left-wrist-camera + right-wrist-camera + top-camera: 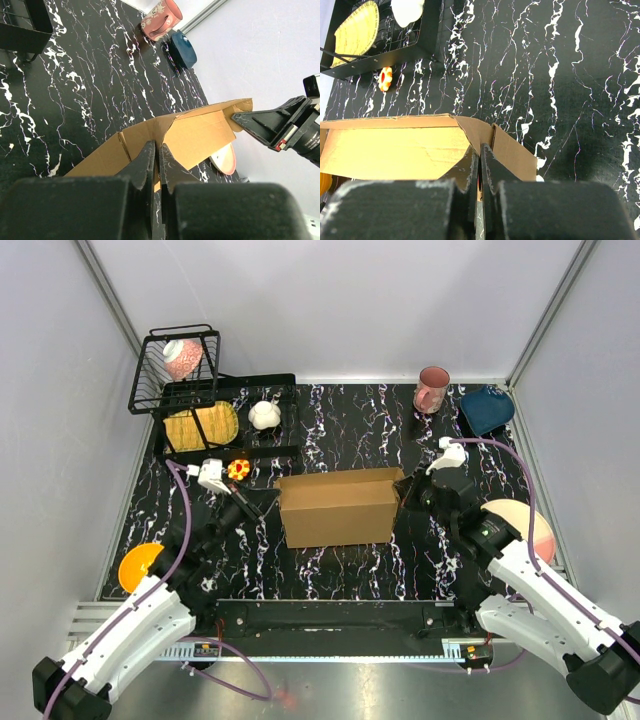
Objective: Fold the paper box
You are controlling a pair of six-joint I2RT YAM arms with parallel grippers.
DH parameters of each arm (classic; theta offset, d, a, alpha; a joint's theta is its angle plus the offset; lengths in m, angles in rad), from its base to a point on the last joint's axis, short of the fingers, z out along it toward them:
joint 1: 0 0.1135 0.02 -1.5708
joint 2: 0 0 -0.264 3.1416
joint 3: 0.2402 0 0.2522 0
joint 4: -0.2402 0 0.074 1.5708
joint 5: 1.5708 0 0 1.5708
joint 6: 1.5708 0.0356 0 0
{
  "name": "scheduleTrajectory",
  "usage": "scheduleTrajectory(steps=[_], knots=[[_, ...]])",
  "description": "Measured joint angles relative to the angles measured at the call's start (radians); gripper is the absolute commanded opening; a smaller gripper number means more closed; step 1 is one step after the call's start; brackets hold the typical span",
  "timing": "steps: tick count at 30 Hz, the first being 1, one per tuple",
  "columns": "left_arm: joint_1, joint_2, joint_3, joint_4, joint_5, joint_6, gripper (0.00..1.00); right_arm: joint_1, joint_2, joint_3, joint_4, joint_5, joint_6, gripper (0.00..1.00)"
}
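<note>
The paper box (pixel 335 506) is plain brown cardboard, standing as a long open-topped box in the middle of the black marble mat. My left gripper (pixel 266 511) is at its left end. In the left wrist view the fingers (pixel 148 159) are pressed together on the box's end wall (pixel 195 135). My right gripper (pixel 409 496) is at the box's right end. In the right wrist view it (pixel 480 147) is shut on the folded corner flap (pixel 485 131). The right arm's fingers also show in the left wrist view (pixel 265 124) at the far end of the box.
A black wire rack (pixel 287 415) holding a yellow plate and a white object, and a wire basket (pixel 175 365), stand at the back left. A small red-yellow toy (pixel 238 469) lies near the rack. A pink mug (pixel 432 390) and a blue bowl (pixel 487 408) stand at the back right. An orange plate (pixel 140 565) lies at the left and a pink plate (pixel 520 525) at the right.
</note>
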Motion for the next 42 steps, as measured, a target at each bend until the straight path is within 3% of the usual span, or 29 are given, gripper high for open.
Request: scheduleTrajectory(steps=[14, 27, 29, 33, 36, 42], knots=[[-0.146, 0.000, -0.012, 0.033, -0.179, 0.142, 0.01, 0.000, -0.010, 0.000, -0.008, 0.002, 0.001, 0.00], [-0.244, 0.018, 0.047, -0.081, -0.307, 0.233, 0.07, 0.000, -0.014, -0.001, -0.015, 0.002, 0.002, 0.00], [-0.274, 0.033, 0.055, -0.091, -0.345, 0.245, 0.08, 0.000, -0.014, 0.000, -0.015, 0.002, 0.002, 0.04], [-0.312, 0.058, 0.070, -0.098, -0.408, 0.257, 0.06, 0.000, -0.022, 0.001, -0.029, 0.002, 0.008, 0.25], [-0.327, 0.069, 0.075, -0.105, -0.425, 0.263, 0.06, 0.004, -0.023, 0.010, -0.081, -0.001, 0.019, 0.34], [-0.337, 0.079, 0.092, -0.133, -0.427, 0.270, 0.05, 0.011, -0.025, 0.057, -0.163, -0.003, 0.026, 0.41]])
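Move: Each hand pinches an upper corner at its own end of the paper box. The box's middle lies about 14 cm right and 5 cm below the left hand, and about 13 cm left and 4 cm below the right, roughly level with both. The orange ring stands some 10 cm ahead and 11 cm left of the left hand; the pink plate is some 27 cm right of the right hand and 3 cm back. Left hand, still pinching, lowers its corner, rolling left-side-up 20 degrees; then right opens, backing off about 2 cm. ##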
